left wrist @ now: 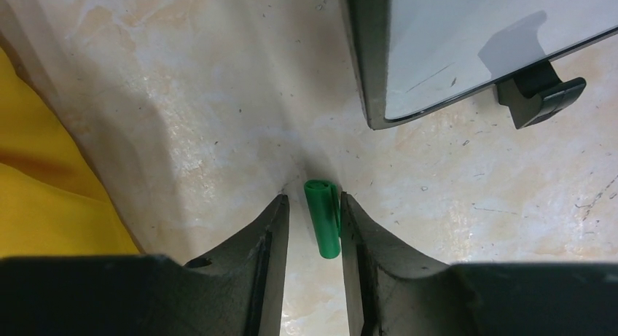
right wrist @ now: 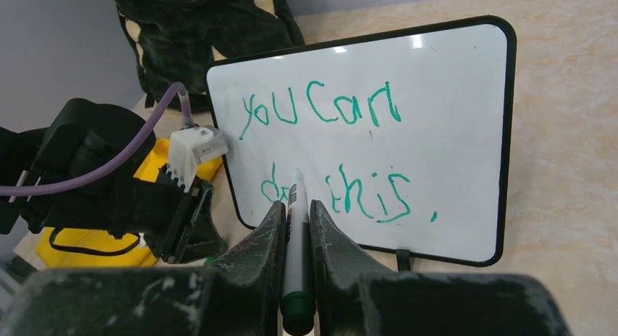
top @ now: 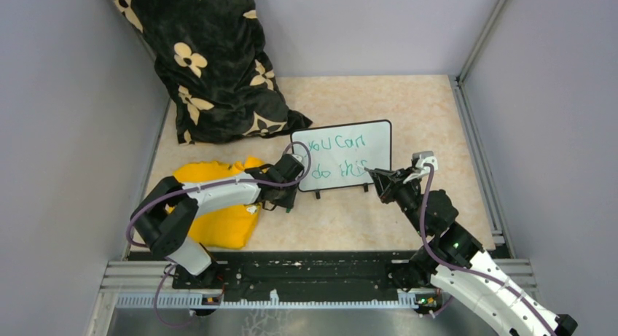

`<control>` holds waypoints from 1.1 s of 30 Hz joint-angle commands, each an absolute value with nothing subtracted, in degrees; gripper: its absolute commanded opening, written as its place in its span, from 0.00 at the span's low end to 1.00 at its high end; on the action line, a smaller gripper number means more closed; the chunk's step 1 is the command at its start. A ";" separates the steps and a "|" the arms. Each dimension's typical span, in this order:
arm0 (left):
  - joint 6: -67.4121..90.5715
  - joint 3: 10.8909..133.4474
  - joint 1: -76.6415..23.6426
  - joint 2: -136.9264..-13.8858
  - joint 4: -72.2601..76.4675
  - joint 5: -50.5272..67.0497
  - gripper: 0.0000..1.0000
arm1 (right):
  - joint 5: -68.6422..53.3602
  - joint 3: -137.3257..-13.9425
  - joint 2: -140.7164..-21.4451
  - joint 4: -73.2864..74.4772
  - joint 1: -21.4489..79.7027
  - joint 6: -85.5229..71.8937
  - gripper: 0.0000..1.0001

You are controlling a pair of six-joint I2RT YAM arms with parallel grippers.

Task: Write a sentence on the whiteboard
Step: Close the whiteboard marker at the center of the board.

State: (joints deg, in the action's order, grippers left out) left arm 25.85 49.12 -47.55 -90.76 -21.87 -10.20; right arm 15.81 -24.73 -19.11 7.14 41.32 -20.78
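The whiteboard [top: 372,135] stands upright on its black feet mid-table, and the sentence [top: 337,158] "you can do this" is written on it in green in two lines. In the right wrist view the whiteboard [right wrist: 452,132] faces me with the sentence [right wrist: 321,110] plain to read. My right gripper [right wrist: 295,205] is shut on a white marker [right wrist: 296,248], tip pointing at the lower line. My left gripper [left wrist: 313,197] hangs low over the table by the board's left corner [left wrist: 466,37], open, with a green cap [left wrist: 323,219] between its fingers, against the right one.
A yellow cloth [top: 226,223] lies under the left arm. A black bag with cream flowers [top: 211,59] leans in the back left corner. Grey walls and metal rails close the table in. One board foot [left wrist: 543,95] stands near the left gripper.
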 commanded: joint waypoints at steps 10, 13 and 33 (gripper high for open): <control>25.56 48.57 -50.44 -93.42 -24.03 -14.62 0.35 | 16.42 -25.05 -18.31 4.86 40.61 -20.73 0.00; 25.90 48.13 -50.45 -93.52 -23.44 -13.48 0.30 | 16.43 -25.05 -18.04 5.01 40.65 -20.74 0.00; 28.60 48.82 -50.27 -79.78 -24.56 -17.81 0.00 | 16.44 -25.40 -17.93 5.70 40.69 -20.82 0.00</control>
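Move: The green marker cap lies on the table right between the left hand's open fingers, straight below by about 1 cm. From this hand the whiteboard's middle is some 14 cm ahead and 16 cm to the right, roughly 5 cm higher; its near foot stands about 4 cm ahead and 9 cm right; the yellow cloth is level with it, around 21 cm left. From the right hand the cap lies about 24 cm left, 2 cm ahead and 22 cm down. Nearly in place at first, the left hand tilts only a few degrees while its fingers, already around the cap, close from under half open and pinch it between their tips. Then it goes straight up, about 2.5 cm, drawing away from the table with the cap held. The right hand stays still and keeps its grip on the marker. ##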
